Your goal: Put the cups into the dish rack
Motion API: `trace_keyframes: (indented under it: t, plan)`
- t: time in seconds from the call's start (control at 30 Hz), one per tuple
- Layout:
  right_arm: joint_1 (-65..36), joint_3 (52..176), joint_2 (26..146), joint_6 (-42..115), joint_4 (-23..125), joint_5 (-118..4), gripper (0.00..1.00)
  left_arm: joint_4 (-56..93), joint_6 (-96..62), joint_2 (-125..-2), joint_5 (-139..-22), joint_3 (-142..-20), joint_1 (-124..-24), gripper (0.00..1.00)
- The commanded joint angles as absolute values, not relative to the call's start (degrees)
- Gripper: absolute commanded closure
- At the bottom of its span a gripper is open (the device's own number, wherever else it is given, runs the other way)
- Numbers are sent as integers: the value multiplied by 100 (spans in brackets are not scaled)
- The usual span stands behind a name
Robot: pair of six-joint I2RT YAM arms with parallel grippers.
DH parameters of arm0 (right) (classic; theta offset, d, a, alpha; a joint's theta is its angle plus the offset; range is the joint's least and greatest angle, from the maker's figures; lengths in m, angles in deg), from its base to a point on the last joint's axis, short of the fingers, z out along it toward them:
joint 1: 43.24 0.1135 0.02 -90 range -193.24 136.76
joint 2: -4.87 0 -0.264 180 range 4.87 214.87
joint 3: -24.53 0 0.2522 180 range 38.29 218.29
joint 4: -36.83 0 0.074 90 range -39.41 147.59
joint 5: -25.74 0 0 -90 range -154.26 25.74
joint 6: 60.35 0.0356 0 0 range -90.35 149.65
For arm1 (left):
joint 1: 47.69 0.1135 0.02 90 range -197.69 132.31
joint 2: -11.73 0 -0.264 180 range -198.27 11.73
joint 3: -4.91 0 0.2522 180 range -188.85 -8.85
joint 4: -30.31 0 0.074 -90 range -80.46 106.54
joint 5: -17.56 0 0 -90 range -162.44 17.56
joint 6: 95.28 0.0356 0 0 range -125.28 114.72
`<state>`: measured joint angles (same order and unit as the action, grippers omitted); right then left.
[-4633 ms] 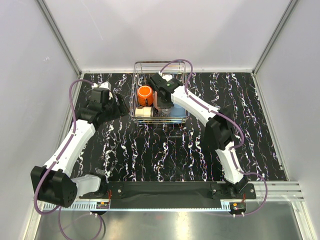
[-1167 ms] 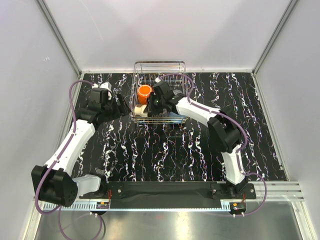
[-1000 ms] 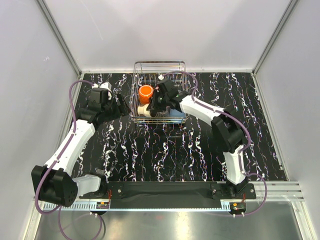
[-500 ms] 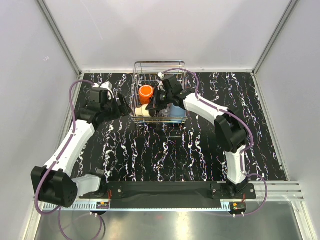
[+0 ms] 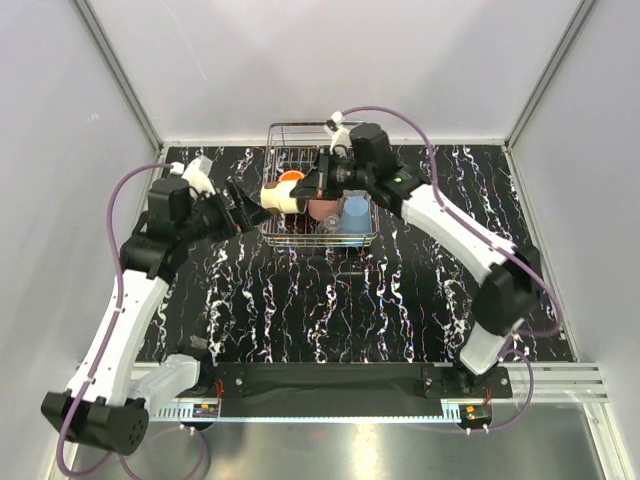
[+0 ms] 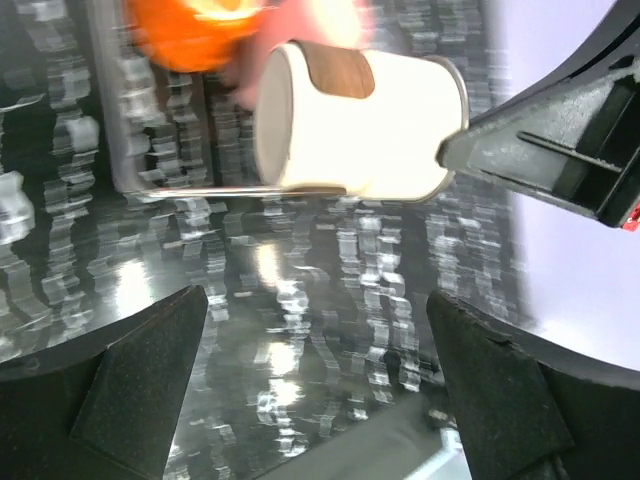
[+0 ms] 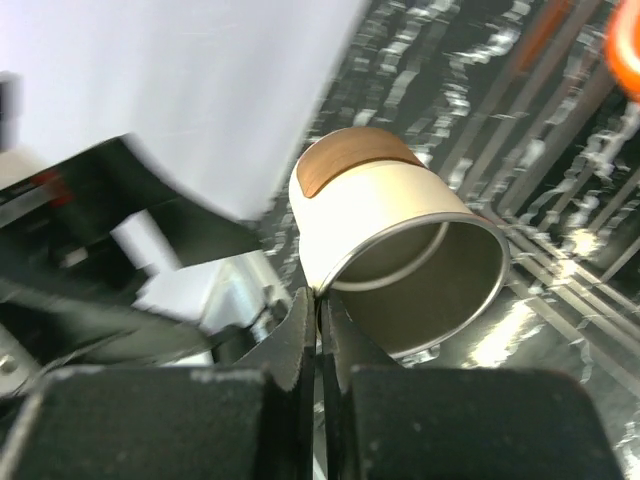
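Observation:
My right gripper (image 5: 307, 190) is shut on the rim of the beige metallic cup (image 5: 279, 199), which it holds on its side in the air above the left edge of the silver wire dish rack (image 5: 322, 134). The cup shows large in the right wrist view (image 7: 395, 255) and in the left wrist view (image 6: 355, 120). In the rack stand the orange mug (image 5: 294, 179), the salmon-pink tumbler (image 5: 322, 212) and the light blue cup (image 5: 355, 215). My left gripper (image 5: 250, 208) is open and empty, just left of the held cup. A clear glass is also visible in the rack.
The black marbled tabletop (image 5: 330, 300) spreads in front of the rack. White walls enclose the back and both sides. A black bar (image 5: 330, 378) runs along the near edge between the arm bases.
My right gripper has lifted the beige cup out of the rack's front-left corner. My left arm has swung up and toward it.

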<state>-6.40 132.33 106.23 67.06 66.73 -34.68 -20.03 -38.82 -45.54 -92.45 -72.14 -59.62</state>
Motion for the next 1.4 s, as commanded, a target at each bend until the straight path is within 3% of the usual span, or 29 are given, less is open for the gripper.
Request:
trace_keyframes:
  t: [0.0, 0.2, 0.5, 0.87, 1.37]
  plan:
    - [-623, 13032, 9805, 6867, 6360, -2947, 100, -1054, -4359, -4145, -10538, -7162, -5930, 1]
    - [-632, 12391, 8637, 6999, 6316, -2473, 100, -25, -4948, -3565, -11331, -6888, -5938, 1]
    - [-641, 11749, 7836, 7832, 5509, -1682, 100, 810, -5590, -3265, -11823, -6625, -5938, 1]
    - [-641, 11010, 7800, 9485, 2986, -1952, 100, 2067, -6540, -2439, -10831, -5851, -6000, 1]
    - [-623, 10878, 7932, 10312, 2132, -2225, 100, 2533, -6575, -2711, -10233, -5790, -6359, 1]
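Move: The cream cup hangs by its rim in the right hand's shut fingers, its middle about 4 cm to the left and 1 cm back. From the open left hand the cup is some 5 cm ahead and 6 cm to the right, about level; that left hand stands roughly 10 cm left and 6 cm back of the right one. In the rack, some 17 cm below the right hand, the orange mug is 13 cm ahead and 3 cm left, the pink cup 12 cm ahead and 5 cm right. The cream cup, still pinched at its rim, is raised clear above the rack: the right hand climbs about 17 cm, drawing back 13 cm and a little right, then tips its fingers up some 35 degrees. Alongside, the left hand rises roughly 14 cm with a backward and slightly rightward shift, staying wide open while its fingers swing from pointing down to slightly above level, facing the cup's base. ##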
